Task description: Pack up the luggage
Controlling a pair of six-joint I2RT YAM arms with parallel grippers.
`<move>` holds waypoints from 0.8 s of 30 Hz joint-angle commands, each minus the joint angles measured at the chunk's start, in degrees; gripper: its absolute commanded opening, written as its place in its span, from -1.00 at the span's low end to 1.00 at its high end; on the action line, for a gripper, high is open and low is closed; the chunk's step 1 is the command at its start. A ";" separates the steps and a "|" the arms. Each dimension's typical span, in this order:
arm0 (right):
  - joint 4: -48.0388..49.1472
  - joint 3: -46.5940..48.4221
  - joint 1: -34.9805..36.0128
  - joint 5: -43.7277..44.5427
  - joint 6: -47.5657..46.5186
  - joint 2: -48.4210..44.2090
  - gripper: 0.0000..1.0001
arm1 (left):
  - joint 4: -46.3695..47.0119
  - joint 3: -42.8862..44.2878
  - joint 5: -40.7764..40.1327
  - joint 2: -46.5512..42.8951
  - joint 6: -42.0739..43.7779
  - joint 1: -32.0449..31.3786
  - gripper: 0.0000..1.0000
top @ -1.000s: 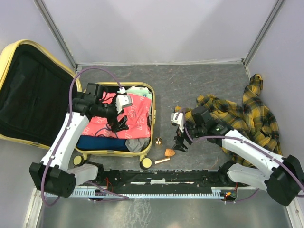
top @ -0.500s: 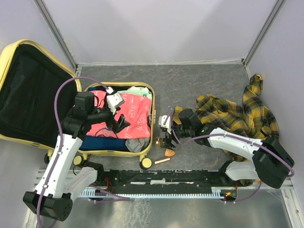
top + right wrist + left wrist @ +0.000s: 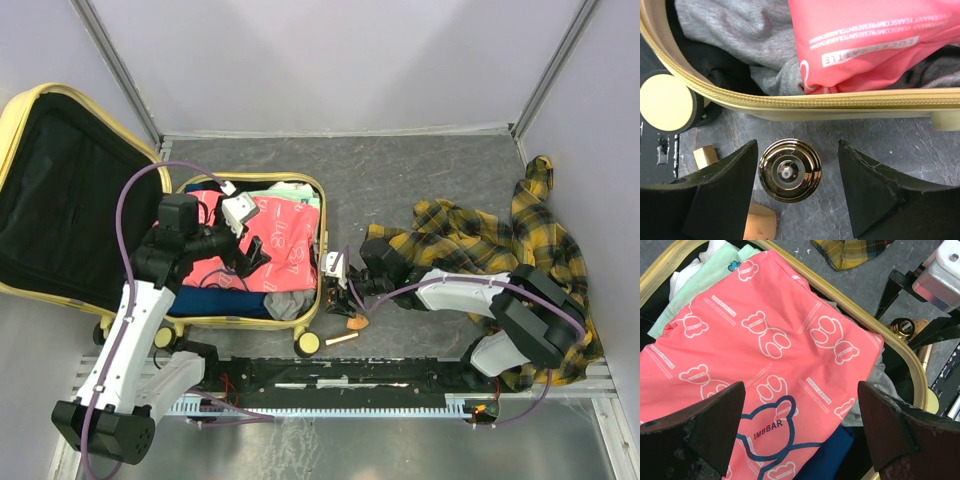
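Note:
The pale yellow luggage lies open, its black-lined lid (image 3: 60, 190) at the left and its base rim (image 3: 322, 235) around folded clothes. A pink bear-print garment (image 3: 285, 245) lies on top and also shows in the left wrist view (image 3: 765, 350). My left gripper (image 3: 255, 258) hovers open and empty above that garment (image 3: 800, 440). My right gripper (image 3: 335, 290) is open, low beside the luggage's right rim (image 3: 790, 102). A small round gold bottle (image 3: 790, 170) stands on the floor between its fingers (image 3: 720, 195), untouched.
A yellow plaid shirt (image 3: 500, 240) lies crumpled at the right. A tan piece (image 3: 356, 322) and a beige stick (image 3: 341, 339) lie by the bottle, near a luggage wheel (image 3: 667, 107). Grey (image 3: 740, 30), blue (image 3: 825, 460) and mint (image 3: 700, 285) clothes fill the base.
My right gripper has moved left from the plaid shirt to the luggage's rim and now straddles the gold bottle. My left gripper drew back slightly over the pink garment.

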 commanded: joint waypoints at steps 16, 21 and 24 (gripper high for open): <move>-16.53 7.91 0.14 2.69 -0.66 -12.85 -0.58 | 7.53 -0.74 -0.48 1.96 -1.45 0.11 0.95; -37.78 20.31 -0.12 1.20 -1.45 -15.70 -0.65 | 11.09 -0.66 -4.50 3.37 -7.69 1.60 0.96; -42.31 27.48 -0.01 -0.57 2.53 -13.87 -0.68 | 12.13 0.98 -3.08 5.59 -12.96 4.88 0.96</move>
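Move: The gold bottle already stands between the right gripper's open fingers, its middle only about 1 cm below the hand. The peach sponge lies roughly 5 cm to the right of the bottle and 4 cm back, the small tube about 8 cm back and 2 cm right of it, and the suitcase's right rim runs some 3 cm to its left, a little higher. From the left hand the bottle is about 16 cm right, 7 cm back and 17 cm below. Ease the right gripper barely forward and close it to about half, pinching the gold bottle between the fingers. Back off to the right by a centimetre or two, then lift straight up beside the suitcase rim, about 12 cm in all, faster towards the end, keeping the pinch and the wrist tilt. Let the open left gripper slide some 3 cm forward above the pink bag, mostly late on. ##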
